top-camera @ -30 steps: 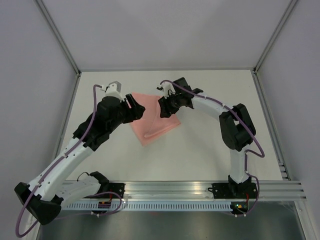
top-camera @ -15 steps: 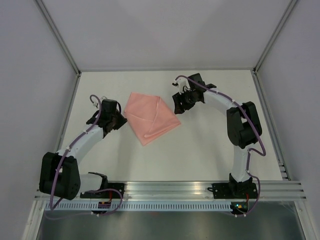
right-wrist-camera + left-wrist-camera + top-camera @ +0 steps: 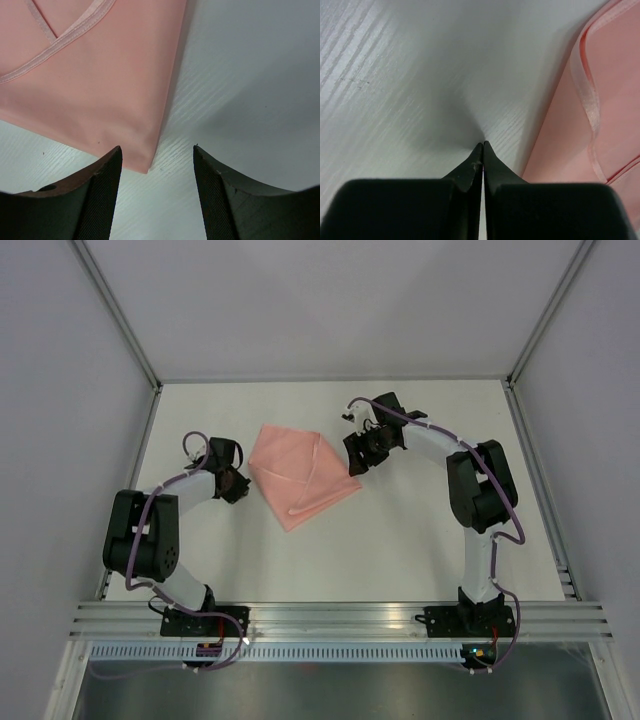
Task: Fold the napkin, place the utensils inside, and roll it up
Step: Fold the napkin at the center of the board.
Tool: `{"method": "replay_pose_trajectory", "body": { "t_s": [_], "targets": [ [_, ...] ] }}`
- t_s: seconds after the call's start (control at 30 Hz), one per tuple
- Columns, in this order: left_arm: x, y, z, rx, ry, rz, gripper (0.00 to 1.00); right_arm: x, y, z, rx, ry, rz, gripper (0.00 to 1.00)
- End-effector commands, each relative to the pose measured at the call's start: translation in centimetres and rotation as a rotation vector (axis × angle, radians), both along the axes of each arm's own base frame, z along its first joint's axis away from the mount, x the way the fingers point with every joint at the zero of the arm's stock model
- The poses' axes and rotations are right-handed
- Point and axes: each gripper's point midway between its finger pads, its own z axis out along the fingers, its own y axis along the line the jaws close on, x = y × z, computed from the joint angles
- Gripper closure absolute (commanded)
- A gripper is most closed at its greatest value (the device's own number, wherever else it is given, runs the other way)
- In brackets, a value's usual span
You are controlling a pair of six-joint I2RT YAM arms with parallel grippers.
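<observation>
The pink napkin point(image 3: 300, 478) lies folded flat on the white table, its hemmed edges crossing on top. My left gripper point(image 3: 238, 486) is just off its left edge, shut with nothing between the tips point(image 3: 482, 145); the napkin's edge point(image 3: 600, 105) shows to its right. My right gripper point(image 3: 354, 462) hovers at the napkin's upper right side, open and empty point(image 3: 156, 150). One corner of the napkin point(image 3: 100, 85) points into the gap between its fingers point(image 3: 107, 170). The utensils are out of view.
Grey walls point(image 3: 60, 440) enclose the white table point(image 3: 400, 540) on three sides. An aluminium rail point(image 3: 340, 615) with both arm bases runs along the near edge. The left arm's elbow point(image 3: 140, 535) is folded back near the left wall.
My left arm has drawn back off the napkin to the left and its gripper has shut. My right gripper has moved down and off the napkin to just beyond its right side.
</observation>
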Motion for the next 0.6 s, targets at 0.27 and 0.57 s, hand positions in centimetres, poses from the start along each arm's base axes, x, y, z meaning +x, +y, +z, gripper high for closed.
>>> {"method": "replay_pose_trajectory", "body": {
  "t_s": [0.27, 0.57],
  "targets": [
    [4.5, -0.4, -0.9, -0.003, 0.007, 0.018, 0.98, -0.9, -0.3, -1.0, -0.021, 0.035, 0.02, 0.35],
    [6.7, -2.6, -1.8, -0.006, 0.047, -0.113, 0.98, -1.9, -0.7, -1.6, -0.031, 0.068, 0.033, 0.35]
  ]
}}
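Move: The napkin's left corner lies about 6 cm ahead of the closed left fingertips, 2 cm to their right and barely 1 cm below them. From that hand, the far-left corner is some 18 cm ahead and 4 cm right, and the near point about 14 cm back and 9 cm right. The open right gripper has the napkin's right corner 3 cm below and 1 cm back, straight in line sideways. Slide the closed left gripper forward about 7 cm, low over the board, easing slightly right so that its fingertips run up against the napkin's left corner and nudge the edge inwards. Meanwhile lower the open right gripper about 2 cm, drawing back 1 cm, with its fingers still spread over the right corner. ##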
